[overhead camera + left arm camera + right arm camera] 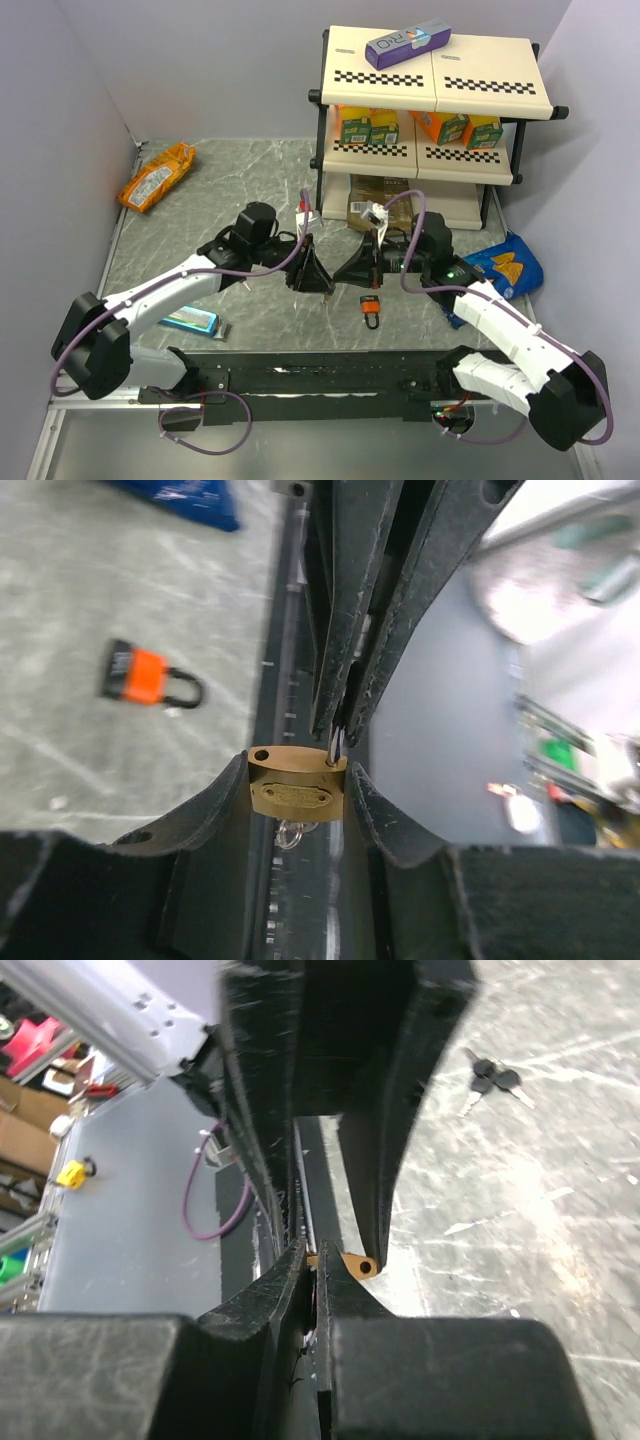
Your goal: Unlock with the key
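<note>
My left gripper (318, 280) (297, 770) is shut on a brass padlock (296, 786), its body pinched upright between the two pads. One shackle hole on the lock's top is empty. From the other rises a thin silvery shackle leg (337, 748). My right gripper (345, 275) (318, 1255) comes in from the opposite side, its fingers closed to a thin slit on that leg. A corner of the brass padlock (358, 1263) shows beside them. A small ring (290, 832) hangs under the lock. The key (492, 1072) is in the lock's underside; a black-headed bunch of other keys lies loose on the table, apart from both grippers.
An orange-red padlock (371, 306) (148, 676) lies on the table just in front of the grippers. A shelf rack (430, 110) with boxes stands at the back right. An orange snack bag (157, 176), a blue chip bag (505, 265) and a blue pack (190, 320) lie around.
</note>
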{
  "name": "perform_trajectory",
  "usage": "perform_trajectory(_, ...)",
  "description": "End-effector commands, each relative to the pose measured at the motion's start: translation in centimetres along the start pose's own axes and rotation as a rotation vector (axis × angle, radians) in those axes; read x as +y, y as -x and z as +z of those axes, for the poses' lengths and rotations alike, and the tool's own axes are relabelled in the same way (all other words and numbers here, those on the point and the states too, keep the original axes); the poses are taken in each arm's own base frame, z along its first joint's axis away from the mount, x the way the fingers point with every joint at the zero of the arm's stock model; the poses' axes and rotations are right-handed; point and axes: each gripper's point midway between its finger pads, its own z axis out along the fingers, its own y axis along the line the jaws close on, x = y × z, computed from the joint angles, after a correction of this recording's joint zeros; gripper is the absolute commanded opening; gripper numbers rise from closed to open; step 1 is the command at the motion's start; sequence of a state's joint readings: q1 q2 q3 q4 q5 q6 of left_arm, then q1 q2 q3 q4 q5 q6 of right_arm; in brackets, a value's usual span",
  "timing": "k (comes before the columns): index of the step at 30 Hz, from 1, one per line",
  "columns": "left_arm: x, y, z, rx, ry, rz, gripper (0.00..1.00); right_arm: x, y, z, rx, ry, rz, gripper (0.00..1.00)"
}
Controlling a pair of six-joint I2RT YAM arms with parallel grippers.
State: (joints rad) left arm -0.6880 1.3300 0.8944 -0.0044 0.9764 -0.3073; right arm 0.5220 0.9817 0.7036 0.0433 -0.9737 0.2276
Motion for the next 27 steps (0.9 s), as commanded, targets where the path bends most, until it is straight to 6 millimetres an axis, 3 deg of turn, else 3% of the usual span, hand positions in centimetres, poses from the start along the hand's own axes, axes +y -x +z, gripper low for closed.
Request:
perform_trajectory(1, 2.7, 4.2, -0.7, -0.131, 0.266, 0.16, 0.01, 0.0, 2.1, 0.4, -0.01, -0.023, 0.009, 0.06)
perform_trajectory(2, 3.0, 3.5, -0.6, -0.109, 0.306, 0.149, 0.01, -0.4, 2.3, 0.6, -0.013, -0.038, 0.01, 0.05)
perform_trajectory(7, 5.7, 3.9, -1.5, -0.151, 0.57, 0.183, 0.01, -4.0, 1.6, 1.0, 0.022, -0.21, 0.129, 0.0)
perform_trajectory(13, 7.1, 2.9, -1.4, -0.117, 0.749, 0.192, 0.01, -6.7, 1.0, 1.7, 0.017, -0.314, 0.252, 0.0)
perform_trajectory(21, 7.1, 2.2, -0.7, -0.095, 0.755, 0.163, 0.01, -9.2, 0.0, 1.7, 0.02, -0.428, 0.316, 0.0)
perform_trajectory(27, 8.0, 2.0, -0.8, -0.084, 0.797, 0.144, 0.01, -9.3, 0.2, 1.8, 0.013, -0.439, 0.336, 0.0)
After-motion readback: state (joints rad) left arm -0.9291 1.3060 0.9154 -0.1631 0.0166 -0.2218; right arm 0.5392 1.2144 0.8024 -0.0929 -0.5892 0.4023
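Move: The brass padlock is already between the hands: its body sits in the left fingers, and the right fingers are on its shackle, with the body about 2 cm to their left. From the left hand, the orange padlock lies some 8 cm right, about level fore-and-aft and 18 cm below. The loose keys lie about 18 cm left of the left hand, some 8 cm farther ahead, also on the table. Both hands travel together forward and down with the brass padlock between them, each going about 6–7 cm ahead and 5–6 cm lower over the open table, then slowing almost to a stop, the left fingers keeping the body and the right fingers staying nearly shut on the shackle. As they go, the left hand turns some 30 degrees counter-clockwise and the right about 20 clockwise, so both sets of fingers swing to point more forward and dip towards the table. ##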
